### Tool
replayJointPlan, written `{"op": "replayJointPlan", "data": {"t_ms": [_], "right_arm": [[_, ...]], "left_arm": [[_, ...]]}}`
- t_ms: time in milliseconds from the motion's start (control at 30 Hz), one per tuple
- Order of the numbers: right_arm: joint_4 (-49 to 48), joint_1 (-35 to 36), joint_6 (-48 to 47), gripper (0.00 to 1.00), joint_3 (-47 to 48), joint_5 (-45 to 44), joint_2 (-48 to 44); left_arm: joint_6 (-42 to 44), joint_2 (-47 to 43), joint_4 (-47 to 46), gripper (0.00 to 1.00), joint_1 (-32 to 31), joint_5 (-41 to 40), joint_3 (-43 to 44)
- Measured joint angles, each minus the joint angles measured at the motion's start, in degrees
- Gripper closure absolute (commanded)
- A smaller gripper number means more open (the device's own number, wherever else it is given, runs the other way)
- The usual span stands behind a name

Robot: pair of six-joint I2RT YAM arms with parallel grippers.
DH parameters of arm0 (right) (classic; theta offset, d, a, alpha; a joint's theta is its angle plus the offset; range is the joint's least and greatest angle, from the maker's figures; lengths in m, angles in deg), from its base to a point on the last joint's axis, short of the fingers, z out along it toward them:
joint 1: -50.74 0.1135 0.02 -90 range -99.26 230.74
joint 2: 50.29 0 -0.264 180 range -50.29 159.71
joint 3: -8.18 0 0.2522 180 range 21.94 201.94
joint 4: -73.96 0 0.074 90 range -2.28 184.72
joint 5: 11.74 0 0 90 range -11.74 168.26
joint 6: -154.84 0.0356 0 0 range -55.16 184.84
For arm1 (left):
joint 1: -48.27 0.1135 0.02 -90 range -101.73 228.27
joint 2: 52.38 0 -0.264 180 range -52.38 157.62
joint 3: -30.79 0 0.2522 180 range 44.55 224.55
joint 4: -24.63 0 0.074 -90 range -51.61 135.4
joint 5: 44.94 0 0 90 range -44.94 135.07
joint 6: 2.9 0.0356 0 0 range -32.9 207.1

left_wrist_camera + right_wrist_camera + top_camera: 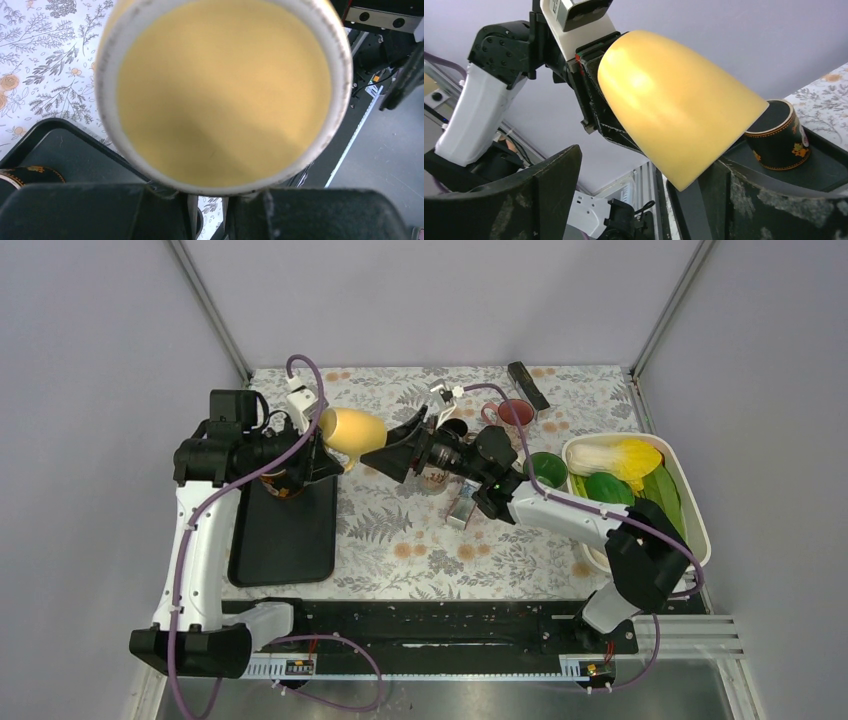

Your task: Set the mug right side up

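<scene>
The yellow mug (352, 430) hangs in the air on its side, above the far right corner of the black tray (285, 535). My left gripper (322, 445) is shut on it at its rounded end; what the jaws pinch is hidden. In the left wrist view a round yellow face ringed in white (222, 90) fills the frame above the nearly closed gripper (207, 192). My right gripper (385, 457) is open just right of the mug. In the right wrist view the mug (674, 105) hangs over the gap in the right gripper (644, 170), untouched by the fingers.
A black patterned cup (285, 485) stands on the tray; it also shows in the right wrist view (779, 135). A white basket (690, 495) of vegetables stands at the right. A green bowl (547, 468), a red cup (515, 412), a black bar (528, 385) and a small box (460, 512) lie nearby.
</scene>
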Motion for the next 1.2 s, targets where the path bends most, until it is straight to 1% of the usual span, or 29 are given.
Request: {"op": "replayJointPlan", "data": {"t_ms": [33,67,133,200,233,267,300,333,367,433,533,600,667,733,800,867,933,1000,1100,1200], "right_arm": [[-0.35,-0.17,0.24,0.27,0.02,0.61,-0.09],[-0.70,-0.26,0.83,0.39,0.02,1.14,-0.02],[-2.23,-0.83,3.74,0.69,0.04,2.29,0.70],[-5.38,-1.68,8.24,0.94,0.31,4.33,2.43],[-7.54,-2.01,9.97,1.00,0.33,6.16,3.17],[-9.51,-2.10,10.29,1.00,0.39,7.78,3.41],[-11.10,-2.16,9.97,1.00,0.39,9.05,3.23],[-11.58,-2.21,9.42,1.00,0.39,9.38,2.93],[-11.10,-2.12,8.63,1.00,0.50,9.11,2.19],[-5.29,-2.25,6.27,1.00,0.11,9.25,-0.42],[12.68,-2.56,-3.78,1.00,-0.22,6.16,-7.69],[30.75,-2.71,-14.03,1.00,1.07,-0.87,-14.69],[43.93,-2.97,-21.70,1.00,2.78,-8.52,-19.98],[55.21,-3.15,-27.47,1.00,4.61,-15.67,-23.78],[67.76,-3.26,-31.54,1.00,8.17,-22.43,-25.07],[80.21,-3.34,-34.05,1.00,12.70,-28.83,-23.45],[88.30,-3.39,-35.32,1.00,14.25,-32.26,-21.49],[95.86,-3.41,-36.04,1.00,13.29,-34.32,-19.74],[102.29,-3.48,-36.22,1.00,9.03,-34.58,-18.23],[105.81,-3.76,-36.50,1.00,4.68,-33.51,-15.74]], "left_arm": [[0.04,-0.07,-0.24,1.00,-0.24,0.50,0.00],[0.11,-0.07,-0.26,1.00,-0.37,0.74,0.04],[0.22,-0.04,-0.31,1.00,-1.05,1.55,0.04],[0.92,-0.17,-1.01,1.00,-1.66,2.71,0.26],[1.01,-0.22,-1.79,0.95,-1.66,2.69,0.44],[0.04,-0.15,-1.64,0.69,-1.42,3.54,0.37],[-0.76,-0.13,-1.38,0.34,-1.29,4.52,0.31],[-0.98,-0.20,-1.46,0.04,-1.44,5.33,0.26],[0.26,-0.46,-1.46,0.01,-2.01,4.57,-0.09],[2.19,-1.09,-1.33,0.01,-3.28,1.46,-1.55],[3.98,-2.67,-1.68,0.01,-2.93,-5.55,-4.26],[4.24,-4.42,-2.29,0.01,-2.29,-11.43,-5.95],[4.39,-6.14,-2.73,0.01,-1.68,-16.96,-6.99],[4.46,-7.65,-3.45,0.01,-0.87,-22.01,-8.02],[4.74,-8.28,-4.22,0.01,0.13,-26.01,-9.29],[5.68,-7.82,-4.92,0.01,2.32,-28.92,-11.02],[6.67,-6.27,-5.86,0.01,5.70,-30.84,-12.79],[7.37,-3.89,-6.91,0.01,9.49,-31.98,-14.16],[8.20,0.35,-8.20,0.02,14.12,-33.18,-14.64],[8.44,3.19,-10.43,0.04,16.90,-33.51,-14.64]]}}
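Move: The yellow mug, held by its handle in the left fingers with its mouth towards the right hand, has its middle about 5 cm left, 1 cm forward and 3 cm above the right hand; from the left hand it is some 4 cm right, 3 cm forward and 4 cm up. The black mug stands 13 cm ahead, 15 cm left and 25 cm below the left hand. Some 30 cm below the right hand, the white mug lies 13 cm ahead and 8 cm right, the box 9 cm ahead and 15 cm right. The yellow mug changes hands in mid-air: the right fingers close and pinch its wall at the rim, then the left opens wide, freeing the handle. The right hand carries the mug about 25 cm right and 20 cm down, rolling nearly 90 degrees until its fingers point down; the left withdraws leftward and down, over the tray towards the black mug, tipping its fingers down. ##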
